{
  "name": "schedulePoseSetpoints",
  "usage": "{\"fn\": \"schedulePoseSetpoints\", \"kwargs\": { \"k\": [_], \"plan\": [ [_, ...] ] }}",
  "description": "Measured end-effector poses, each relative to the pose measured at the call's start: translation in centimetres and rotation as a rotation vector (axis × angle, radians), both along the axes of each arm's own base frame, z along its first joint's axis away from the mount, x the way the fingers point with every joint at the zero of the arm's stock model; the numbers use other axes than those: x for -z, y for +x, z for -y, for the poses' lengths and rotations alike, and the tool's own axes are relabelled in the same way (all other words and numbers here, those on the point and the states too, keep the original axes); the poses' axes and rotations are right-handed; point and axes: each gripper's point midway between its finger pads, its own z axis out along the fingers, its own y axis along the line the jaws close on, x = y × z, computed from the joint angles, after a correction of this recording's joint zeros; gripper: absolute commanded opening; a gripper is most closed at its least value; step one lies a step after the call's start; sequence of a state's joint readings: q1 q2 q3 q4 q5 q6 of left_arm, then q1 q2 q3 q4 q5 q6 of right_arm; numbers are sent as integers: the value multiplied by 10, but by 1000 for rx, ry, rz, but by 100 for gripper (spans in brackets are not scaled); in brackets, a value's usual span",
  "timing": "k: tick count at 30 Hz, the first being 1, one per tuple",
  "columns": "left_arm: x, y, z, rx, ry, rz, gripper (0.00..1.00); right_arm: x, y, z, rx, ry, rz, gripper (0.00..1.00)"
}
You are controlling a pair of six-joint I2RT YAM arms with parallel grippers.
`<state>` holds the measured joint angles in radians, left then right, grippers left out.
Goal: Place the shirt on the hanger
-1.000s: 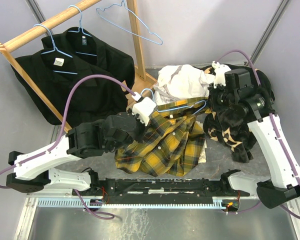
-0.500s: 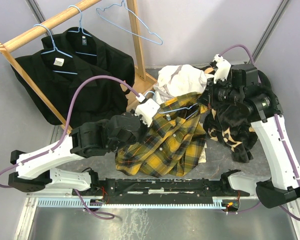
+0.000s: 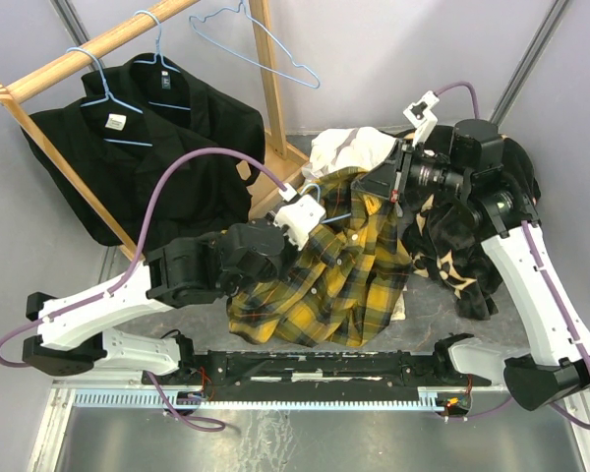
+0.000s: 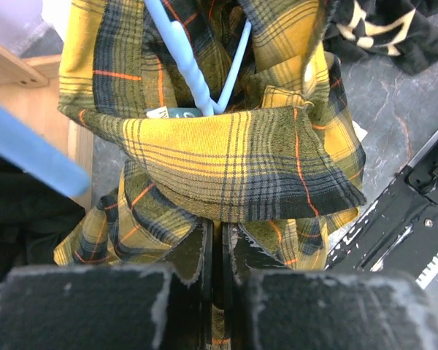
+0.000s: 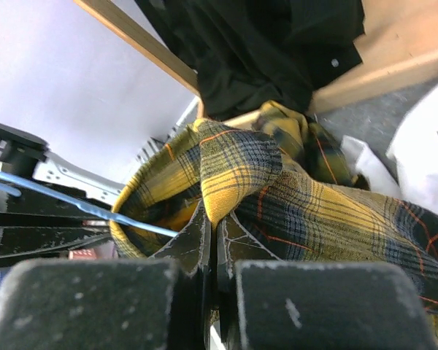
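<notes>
The yellow-and-black plaid shirt (image 3: 346, 280) hangs bunched between both arms, its lower part resting on the table. My left gripper (image 3: 313, 218) is shut on a fold just below the collar (image 4: 226, 157). My right gripper (image 3: 391, 187) is shut on another fold of the shirt (image 5: 314, 197) at the upper right. The light-blue hanger (image 3: 314, 188) sits inside the neck opening. Its twisted stem (image 4: 196, 73) rises out of the collar in the left wrist view. One thin wire of it (image 5: 95, 210) crosses the right wrist view. The rest of it is hidden by cloth.
A wooden rack (image 3: 268, 93) stands at the back left with black shirts (image 3: 143, 147) on blue hangers and a spare hanger (image 3: 265, 47). A cream-white shirt (image 3: 346, 152) and a black patterned garment (image 3: 462, 246) lie at the right. A black rail (image 3: 324, 369) runs along the near edge.
Only the right gripper has risen with the shirt. The right gripper has swung up and to the left, and the collar area is lifted and spread wider around the hanger.
</notes>
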<state>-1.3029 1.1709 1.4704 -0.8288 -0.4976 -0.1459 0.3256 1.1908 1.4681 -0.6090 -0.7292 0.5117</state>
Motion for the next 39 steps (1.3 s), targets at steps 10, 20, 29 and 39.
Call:
{"fn": "schedulePoseSetpoints", "kwargs": {
  "k": [10, 20, 29, 39],
  "plan": [
    [-121, 24, 0, -19, -90, 248, 3, -158, 3, 1, 67, 234, 279, 0],
    [-276, 31, -33, -50, -259, 602, 3, -316, -33, 37, 213, 431, 687, 0],
    [-256, 27, -39, 2, -200, 653, 3, -274, -13, 38, 271, 365, 630, 0],
    [-59, 13, -29, 125, 23, 399, 3, -68, 11, 15, 166, 119, 249, 3]
  ]
}}
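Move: The hanger's neck, framed by the plaid shirt's collar, is about 5 cm ahead of the left hand, 3 cm to its right and 2 cm higher; from the right hand it is some 4 cm back, 7 cm left and 3 cm lower. The shirt's body is bunched roughly 20 cm beneath the left hand, 1 cm ahead and 1 cm right. The white cloth is about 18 cm ahead of the right hand, 2 cm left and 32 cm below. The plaid shirt and its hanger are tossed upward between both hands, which keep their pinch on the cloth at either shoulder: about 30 cm up in a quick swing, wrists tipping back by some 40 degrees. Both then turn around and drop fast, partly levelling the wrists, to end 8 or 9 cm above the starting height, the left also some 3 cm farther left. ##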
